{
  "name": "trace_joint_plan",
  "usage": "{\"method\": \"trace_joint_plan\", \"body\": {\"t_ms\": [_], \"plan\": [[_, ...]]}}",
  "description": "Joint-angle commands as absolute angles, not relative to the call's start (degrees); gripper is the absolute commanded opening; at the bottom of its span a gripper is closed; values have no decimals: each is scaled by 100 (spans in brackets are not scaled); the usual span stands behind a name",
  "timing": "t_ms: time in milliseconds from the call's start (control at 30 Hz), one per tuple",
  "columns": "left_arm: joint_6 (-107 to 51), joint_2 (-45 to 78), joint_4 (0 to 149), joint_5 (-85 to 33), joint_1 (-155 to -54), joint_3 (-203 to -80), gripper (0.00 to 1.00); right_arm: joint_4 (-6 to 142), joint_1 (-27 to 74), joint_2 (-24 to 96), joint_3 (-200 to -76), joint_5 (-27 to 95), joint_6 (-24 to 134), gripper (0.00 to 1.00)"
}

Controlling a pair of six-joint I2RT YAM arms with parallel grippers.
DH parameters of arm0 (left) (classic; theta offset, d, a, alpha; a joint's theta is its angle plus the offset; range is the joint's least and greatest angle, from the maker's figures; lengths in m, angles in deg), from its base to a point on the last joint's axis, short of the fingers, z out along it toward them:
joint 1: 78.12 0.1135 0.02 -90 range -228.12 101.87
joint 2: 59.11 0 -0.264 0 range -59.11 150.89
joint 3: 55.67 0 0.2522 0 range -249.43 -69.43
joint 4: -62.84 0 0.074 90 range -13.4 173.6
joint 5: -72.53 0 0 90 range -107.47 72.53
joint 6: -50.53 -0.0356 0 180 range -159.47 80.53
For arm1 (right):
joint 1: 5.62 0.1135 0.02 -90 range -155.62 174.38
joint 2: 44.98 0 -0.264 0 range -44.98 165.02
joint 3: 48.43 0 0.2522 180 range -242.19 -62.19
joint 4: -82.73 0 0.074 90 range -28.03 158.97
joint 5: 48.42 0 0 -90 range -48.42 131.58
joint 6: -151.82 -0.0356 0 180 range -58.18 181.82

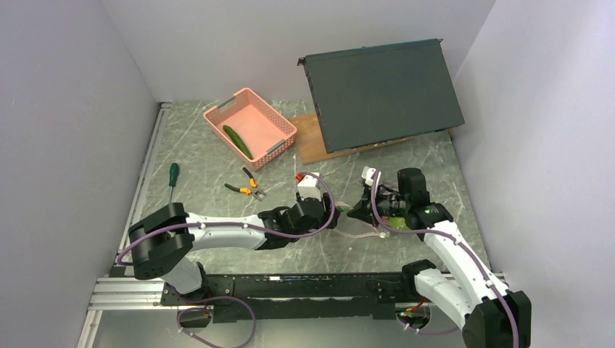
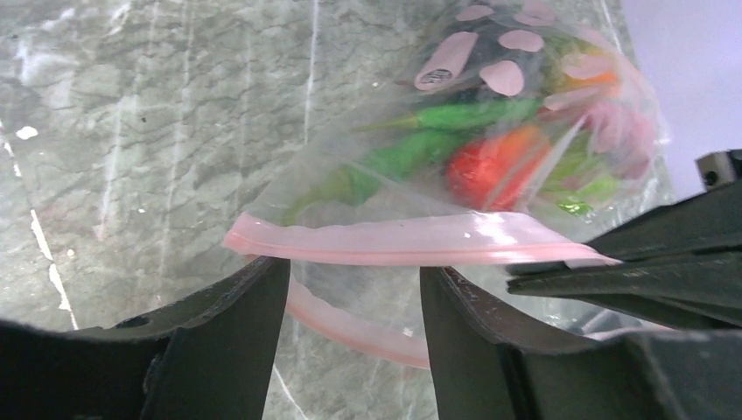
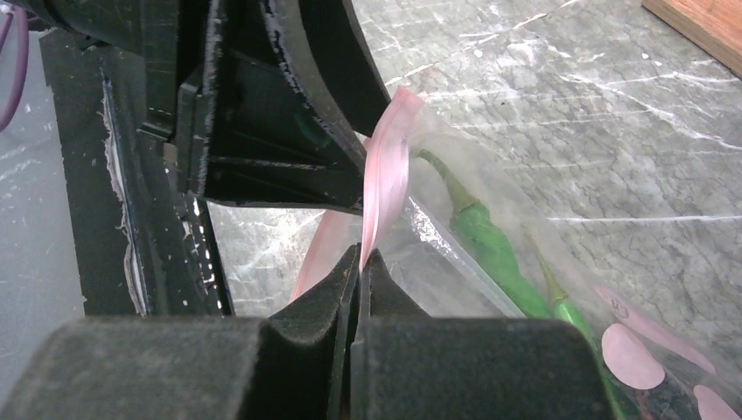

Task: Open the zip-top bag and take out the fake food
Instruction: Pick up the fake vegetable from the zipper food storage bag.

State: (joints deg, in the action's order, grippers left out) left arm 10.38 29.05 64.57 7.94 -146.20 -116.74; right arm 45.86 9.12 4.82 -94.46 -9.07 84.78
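The clear zip-top bag (image 2: 525, 96) lies on the marble table between my two grippers, its mouth parted. My right gripper (image 3: 360, 258) is shut on the upper pink zip strip (image 2: 420, 241) and holds that lip up. My left gripper (image 2: 354, 269) stands open at the mouth. The upper strip runs across its fingertips and the lower strip (image 2: 350, 325) sags between its fingers. Inside the bag I see fake food: a long green pepper (image 2: 464, 114), a red piece (image 2: 490, 166) and some orange. In the top view the two grippers meet at the bag (image 1: 366, 226). A green cucumber (image 1: 237, 141) lies in the pink basket.
The pink basket (image 1: 279, 119) stands at the back left. Orange-handled pliers (image 1: 246, 187) and a green-handled screwdriver (image 1: 172, 176) lie on the table behind the left arm. A dark flat box (image 1: 381, 90) leans over a wooden board (image 1: 312, 141) at the back right. Grey walls close in both sides.
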Motion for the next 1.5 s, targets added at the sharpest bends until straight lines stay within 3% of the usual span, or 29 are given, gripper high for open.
{"method": "trace_joint_plan", "body": {"t_ms": [0, 1067, 1267, 1367, 1467], "plan": [[1120, 3085, 6769, 1342, -14650, -11923, 60, 4634, 884, 406, -9587, -1160, 8602, 0], [281, 4295, 7342, 2740, -14713, -12865, 32, 4586, 904, 477, -9590, -1353, 8629, 0], [245, 4408, 7481, 2859, -14712, -12949, 18, 4573, 905, 472, -9590, -1353, 8640, 0], [167, 4360, 7528, 2821, -14712, -12939, 0, 4568, 905, 467, -9586, -1345, 8646, 0], [48, 4134, 7384, 2700, -14712, -12723, 0, 4567, 899, 467, -9588, -1327, 8656, 0]]}}
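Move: The far-left corner of the zip-top bag's open pink mouth is the target, about 3 cm ahead of the left hand, 2 cm to its left and 3 cm below. Inside the bag, the green pepper lies some 4 cm ahead of this hand and 4 cm to its right, and the red vegetable roughly level with it, 10 cm to the right; both are about 6 cm lower. From the right hand, that corner is about 6 cm left, 1 cm ahead and 3 cm below. The bag mouth's far-left corner is taken by the left hand, which goes forward and down about 4 cm each way, its left side rolling up some 20 degrees while it turns slightly counter-clockwise. Its half-open fingers close all the way along, fastest at the end, and pinch the pink rim at the corner. The right hand stays put, still pinching the rim nearer the middle. ##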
